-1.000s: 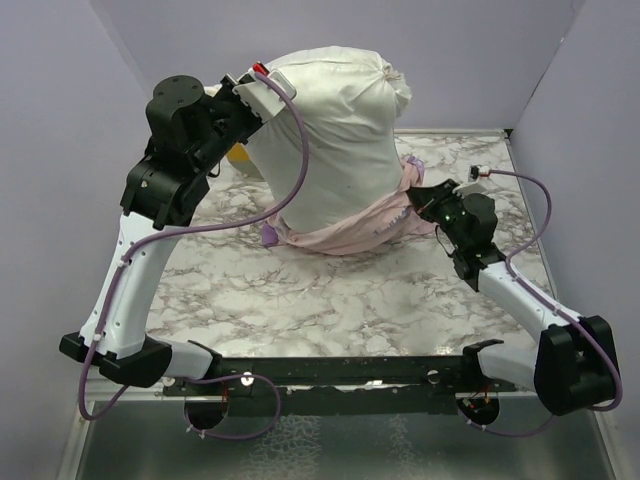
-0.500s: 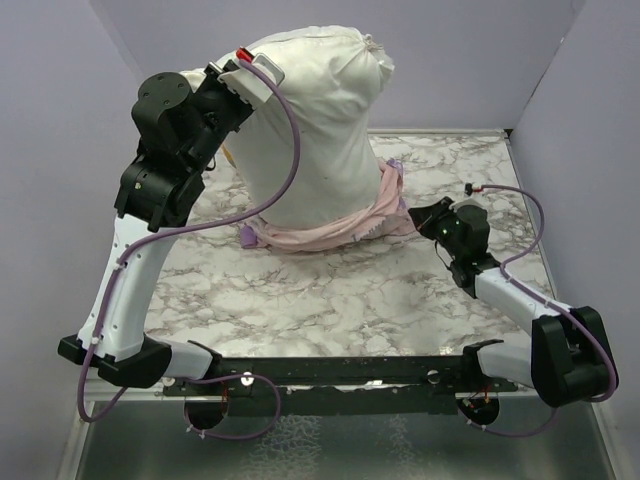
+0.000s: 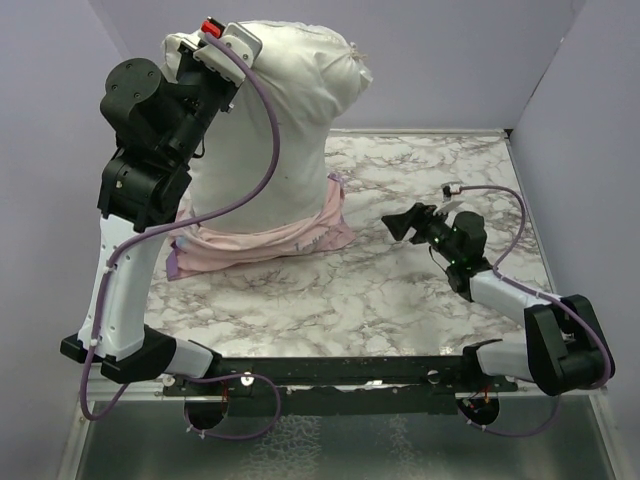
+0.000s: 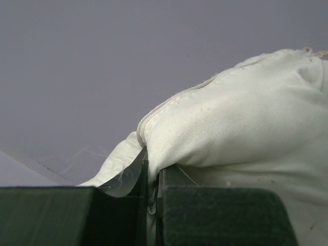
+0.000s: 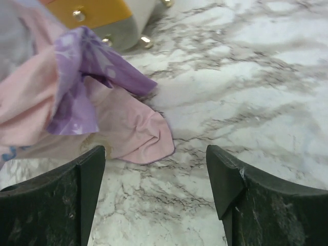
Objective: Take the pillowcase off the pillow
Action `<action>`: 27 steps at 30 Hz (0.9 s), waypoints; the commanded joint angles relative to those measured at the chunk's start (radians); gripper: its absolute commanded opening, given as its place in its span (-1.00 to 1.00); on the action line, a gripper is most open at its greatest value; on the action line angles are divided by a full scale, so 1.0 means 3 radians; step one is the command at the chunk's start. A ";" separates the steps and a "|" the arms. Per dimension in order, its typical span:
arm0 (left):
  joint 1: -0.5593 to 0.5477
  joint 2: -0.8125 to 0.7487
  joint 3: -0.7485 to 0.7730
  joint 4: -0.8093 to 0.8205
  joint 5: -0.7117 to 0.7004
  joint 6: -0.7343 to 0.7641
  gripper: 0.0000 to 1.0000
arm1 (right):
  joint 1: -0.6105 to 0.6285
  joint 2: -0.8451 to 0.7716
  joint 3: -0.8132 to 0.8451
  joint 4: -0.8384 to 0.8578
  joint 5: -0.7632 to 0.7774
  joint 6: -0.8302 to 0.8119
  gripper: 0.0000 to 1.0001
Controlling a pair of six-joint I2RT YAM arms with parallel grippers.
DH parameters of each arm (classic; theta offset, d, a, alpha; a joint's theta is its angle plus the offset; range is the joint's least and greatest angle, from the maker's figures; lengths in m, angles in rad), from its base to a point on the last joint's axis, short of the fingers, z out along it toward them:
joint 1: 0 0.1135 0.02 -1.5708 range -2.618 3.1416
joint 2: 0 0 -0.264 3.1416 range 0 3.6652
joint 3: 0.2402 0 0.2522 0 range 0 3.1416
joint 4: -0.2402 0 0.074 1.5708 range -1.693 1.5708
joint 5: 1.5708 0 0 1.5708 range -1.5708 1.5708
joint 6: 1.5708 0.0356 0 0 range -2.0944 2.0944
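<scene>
The off-white pillow (image 3: 275, 120) stands upright at the back left, held high by my left gripper (image 3: 205, 50), which is shut on a fold near its top seam (image 4: 154, 154). The pillowcase (image 3: 265, 240) is bunched round the pillow's base, pale pink inside showing, with purple edges. In the right wrist view a pink corner of the pillowcase (image 5: 133, 133) lies on the marble just ahead of my right gripper (image 5: 156, 169). My right gripper (image 3: 397, 222) is low over the table, open, with nothing between its fingers, a short way right of the fabric.
The marble tabletop (image 3: 400, 290) stretches between pillowcase and arm bases. A cream-and-orange unit (image 5: 102, 15) with metal studs sits behind the pillowcase in the right wrist view. Purple walls close the back and both sides.
My right gripper has opened and let go of the pillowcase, which slid left. The left arm has swung the pillow up and to the left, dragging the pillowcase with it.
</scene>
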 commanded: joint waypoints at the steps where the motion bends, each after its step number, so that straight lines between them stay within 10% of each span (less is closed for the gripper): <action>1: 0.0011 -0.0084 0.0055 0.0311 0.0242 -0.0223 -1.00 | 0.0075 -0.0132 0.0234 0.0383 -0.0720 -0.0530 0.60; 16: 0.0008 -0.0071 0.0110 0.0211 0.0278 -0.0263 -1.00 | 0.1210 0.0556 0.0950 0.0146 -0.0679 -0.1625 0.48; 23: 0.0011 -0.0113 0.0131 0.0215 0.0302 -0.0265 -1.00 | 0.1232 0.0815 0.0977 0.0146 -0.0270 -0.1425 -0.92; 27: 0.0007 -0.0119 0.0174 0.0261 0.0299 -0.0263 -1.00 | 0.1235 0.0875 0.0735 0.0212 -0.0223 -0.1267 -0.98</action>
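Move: The right hand, open and empty, has the bunched near-right edge of the pillowcase about 17 cm to its left, 3 cm back and 4 cm higher. The pillowcase's purple flap sits some 9 cm ahead and 14 cm left, slightly above; the middle of the hanging pillow is roughly 33 cm left, 2 cm ahead and 25 cm up. From the left hand, already gripping the pillow's top, that edge lies about 23 cm right, 2 cm back and 43 cm below. The right fingers pinch the rolled pillowcase edge just under the pillow, after the open hand sweeps some 16 cm left to it, arching up about 8 cm and then sinking halfway back, swinging back and then a little forward. It turns some 30 degrees counter-clockwise and tips its fingers upward on the way. The left hand keeps its grip on the pillow, easing about 2 cm down and slightly right early on. ##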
